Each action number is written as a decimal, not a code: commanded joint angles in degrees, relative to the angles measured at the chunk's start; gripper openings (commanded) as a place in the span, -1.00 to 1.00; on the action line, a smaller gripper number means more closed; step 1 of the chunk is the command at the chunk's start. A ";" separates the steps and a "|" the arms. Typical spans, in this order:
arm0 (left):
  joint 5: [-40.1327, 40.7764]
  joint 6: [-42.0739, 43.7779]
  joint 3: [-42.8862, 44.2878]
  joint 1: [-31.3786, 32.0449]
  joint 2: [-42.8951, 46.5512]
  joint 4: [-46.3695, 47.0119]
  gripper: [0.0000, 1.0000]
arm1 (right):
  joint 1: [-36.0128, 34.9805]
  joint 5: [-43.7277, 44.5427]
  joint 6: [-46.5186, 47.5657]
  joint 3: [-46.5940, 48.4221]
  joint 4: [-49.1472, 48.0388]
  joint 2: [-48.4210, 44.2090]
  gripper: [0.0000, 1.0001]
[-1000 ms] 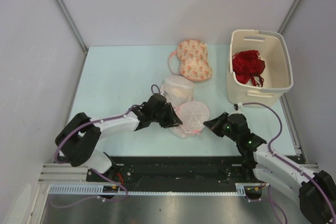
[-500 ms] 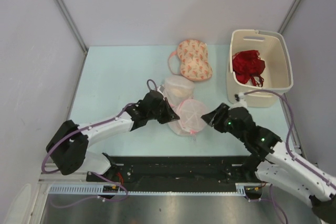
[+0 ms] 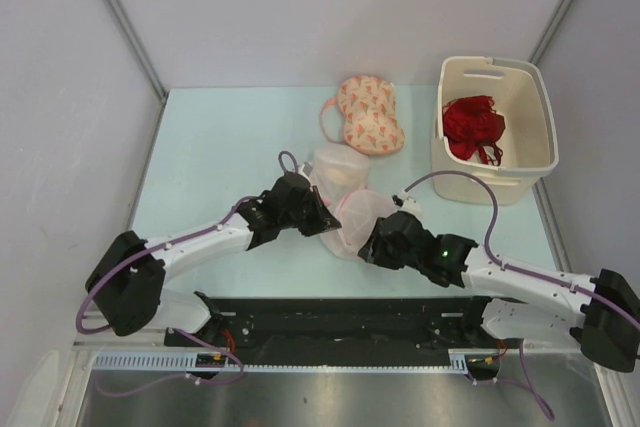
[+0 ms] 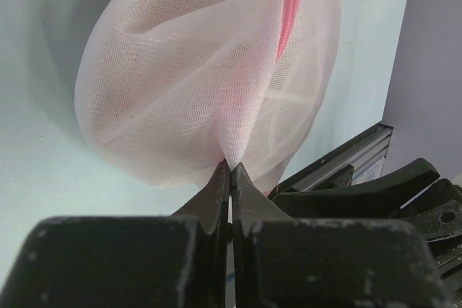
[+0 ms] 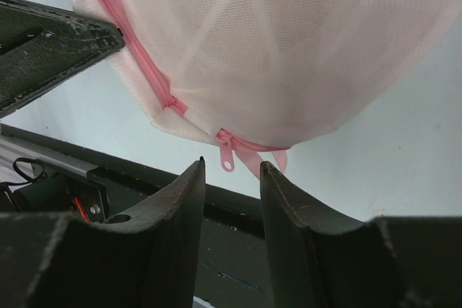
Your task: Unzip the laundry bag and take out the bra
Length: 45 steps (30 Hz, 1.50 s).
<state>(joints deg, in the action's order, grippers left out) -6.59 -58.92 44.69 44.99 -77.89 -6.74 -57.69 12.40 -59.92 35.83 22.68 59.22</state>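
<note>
The laundry bag [image 3: 362, 215], a white mesh dome with pink zipper trim, lies mid-table. It also shows in the left wrist view [image 4: 209, 70] and the right wrist view [image 5: 303, 41]. My left gripper [image 3: 323, 219] is shut on a pinch of its mesh [image 4: 229, 167] on the bag's left side. My right gripper [image 3: 373, 243] is open at the bag's near edge. The pink zipper pull [image 5: 228, 154] hangs just ahead of the gap between its fingertips [image 5: 231, 167], untouched. The zipper looks closed. The bra is hidden inside; only pale mesh shows.
The twin mesh pouch [image 3: 338, 167] with cream fabric touches the bag's far side. A pink bra with red motifs [image 3: 368, 113] lies behind it. A cream bin [image 3: 497, 185] at the right holds a red lacy bra [image 3: 472, 127]. A black rail [image 3: 340, 317] runs along the near edge.
My right arm has swung left and low to the bag's near edge, its open fingers now facing the zipper pull. My left gripper has shifted slightly away from me, now pinching the mesh.
</note>
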 commanded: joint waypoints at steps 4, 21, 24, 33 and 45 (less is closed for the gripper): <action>0.79 0.56 1.89 0.36 0.81 0.77 -0.99 | 0.04 -1.41 1.12 1.52 -6.33 2.56 -0.24; 1.58 0.64 1.28 0.27 2.04 0.33 -0.99 | 0.21 0.16 -0.11 1.17 -7.03 3.89 -0.77; 1.93 0.64 1.19 0.36 2.39 -0.20 -0.99 | 0.30 1.74 -1.07 0.82 -5.81 2.75 -1.00; 1.41 10.39 8.48 -0.69 0.38 -9.15 -0.99 | 6.97 -1.14 4.27 -3.57 -4.92 -6.99 -1.00; -10.37 20.76 16.21 -8.43 -2.62 -11.98 -0.99 | 23.41 -16.45 22.21 -10.52 -5.19 -19.06 -1.00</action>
<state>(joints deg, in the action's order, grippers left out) -14.57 -43.94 56.45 37.76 -79.05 -17.15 -36.14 -0.95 -45.60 25.78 16.73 40.10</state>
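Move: The zipper pull sits almost between the right hand's open fingers, about 2 cm to its left, 1 cm ahead and 1 cm lower. The middle of the held laundry bag is some 7 cm ahead and 4 cm left, and the second bag lies about 21 cm ahead, 8 cm left. From the left hand, still pinching a fold of mesh, the pull lies about 8 cm right, 5 cm back and slightly lower. The right hand eases about 2 cm left and 1 cm down onto the zipper pull, shuts its half-open fingers to pinch it, then draws it about 8 cm right while moving some 3 cm forward and up, fingers tipping up. The left hand holds still at first, then, keeping its pinch on the mesh, lifts about 4 cm and goes 3 cm forward. ##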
